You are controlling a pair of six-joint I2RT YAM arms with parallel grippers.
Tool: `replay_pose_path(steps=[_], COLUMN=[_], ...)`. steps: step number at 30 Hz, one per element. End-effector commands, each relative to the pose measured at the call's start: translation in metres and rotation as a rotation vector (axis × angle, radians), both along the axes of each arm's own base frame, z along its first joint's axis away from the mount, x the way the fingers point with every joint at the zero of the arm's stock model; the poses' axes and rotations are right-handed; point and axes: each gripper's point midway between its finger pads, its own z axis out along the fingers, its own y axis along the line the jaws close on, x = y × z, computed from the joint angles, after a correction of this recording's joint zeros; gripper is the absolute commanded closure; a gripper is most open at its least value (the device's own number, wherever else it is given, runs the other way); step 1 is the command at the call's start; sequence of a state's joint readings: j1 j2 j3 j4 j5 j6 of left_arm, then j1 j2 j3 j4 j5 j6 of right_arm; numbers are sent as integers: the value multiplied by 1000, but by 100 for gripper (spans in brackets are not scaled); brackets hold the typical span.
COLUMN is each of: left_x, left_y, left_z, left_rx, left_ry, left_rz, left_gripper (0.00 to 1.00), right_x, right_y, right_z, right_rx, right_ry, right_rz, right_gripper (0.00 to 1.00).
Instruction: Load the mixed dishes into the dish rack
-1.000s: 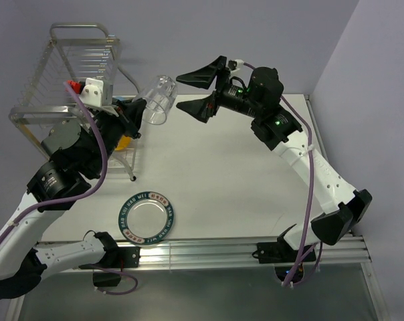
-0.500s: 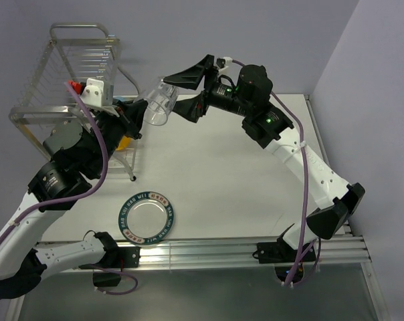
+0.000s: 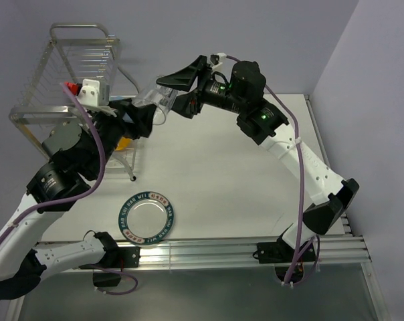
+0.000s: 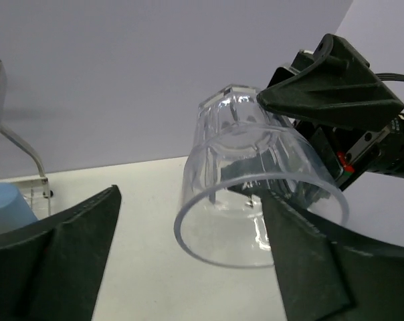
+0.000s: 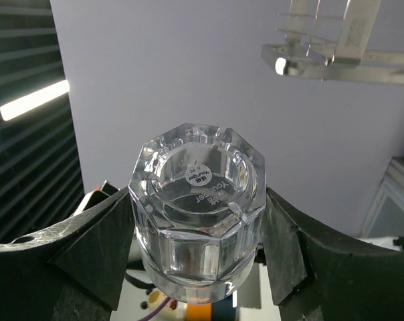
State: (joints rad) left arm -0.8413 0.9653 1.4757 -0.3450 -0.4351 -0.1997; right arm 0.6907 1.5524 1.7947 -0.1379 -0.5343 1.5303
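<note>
The small clear glass hangs on its side in the air just right of the dish rack. My right gripper is shut on its faceted base, one finger pressed against each side. My left gripper stands open at the glass's mouth. In the left wrist view its left finger is well clear, while the right finger lies by the rim. The silver plate with the lettered rim lies flat near the front edge. An orange-yellow bowl and a light blue cup show at the rack.
The tall wire rack stands at the table's back left, with my left arm close in front of it. The wall rises right behind the rack and the glass. The table's right half is bare white surface.
My right gripper moved left and closed round the glass's base. My left gripper, shut on the rim until now, has opened.
</note>
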Motion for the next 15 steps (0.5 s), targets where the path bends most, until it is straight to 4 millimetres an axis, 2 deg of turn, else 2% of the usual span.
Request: replay_pose_path(steps=[1,2,9,13,15], left_x=[-15,-22,-47,-60,-66], left_y=[30,41,118,139,147], left_z=[26,30,29,30,31], left_rx=[-141,-172,-334,-355,-400], left_ry=[-19,-24,51,66,81], left_rz=[58,74,296,327,334], left_gripper=[1,1,1,1,1], right_x=[2,5,58,80,80], right_y=[-2,-2,6,15,27], right_z=[26,37,59,70,68], right_rx=[-18,-25,-166,-170,-182], right_ry=[-168,-219,-515,-691,-755], right_rz=[-51,-67,-258,-352,-367], right_gripper=[100,100,100,100,100])
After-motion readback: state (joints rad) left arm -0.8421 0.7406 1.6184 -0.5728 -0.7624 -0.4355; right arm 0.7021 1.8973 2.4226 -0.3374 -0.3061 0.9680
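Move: The right gripper already holds the glass cup, with the dish rack's middle about 30 cm ahead, 33 cm to its left and 35 cm below. In the rack's lower tier, the blue cup stands some 38 cm ahead, 26 cm left, and the orange bowl about 23 cm ahead, 27 cm left, both roughly 43 cm down. From the left fingers, already parting at the rim, the glass cup's middle is about 5 cm ahead, level sideways and in height. Open the left gripper fully and pull it clear of the glass cup's rim, about 13 cm to the left while drawing back and rising. Keep the right grip shut on the cup and carry it some 8 cm forward and about half as far up, rolling the wrist roughly 30 degrees so the forward side lifts and swinging a little clockwise. ##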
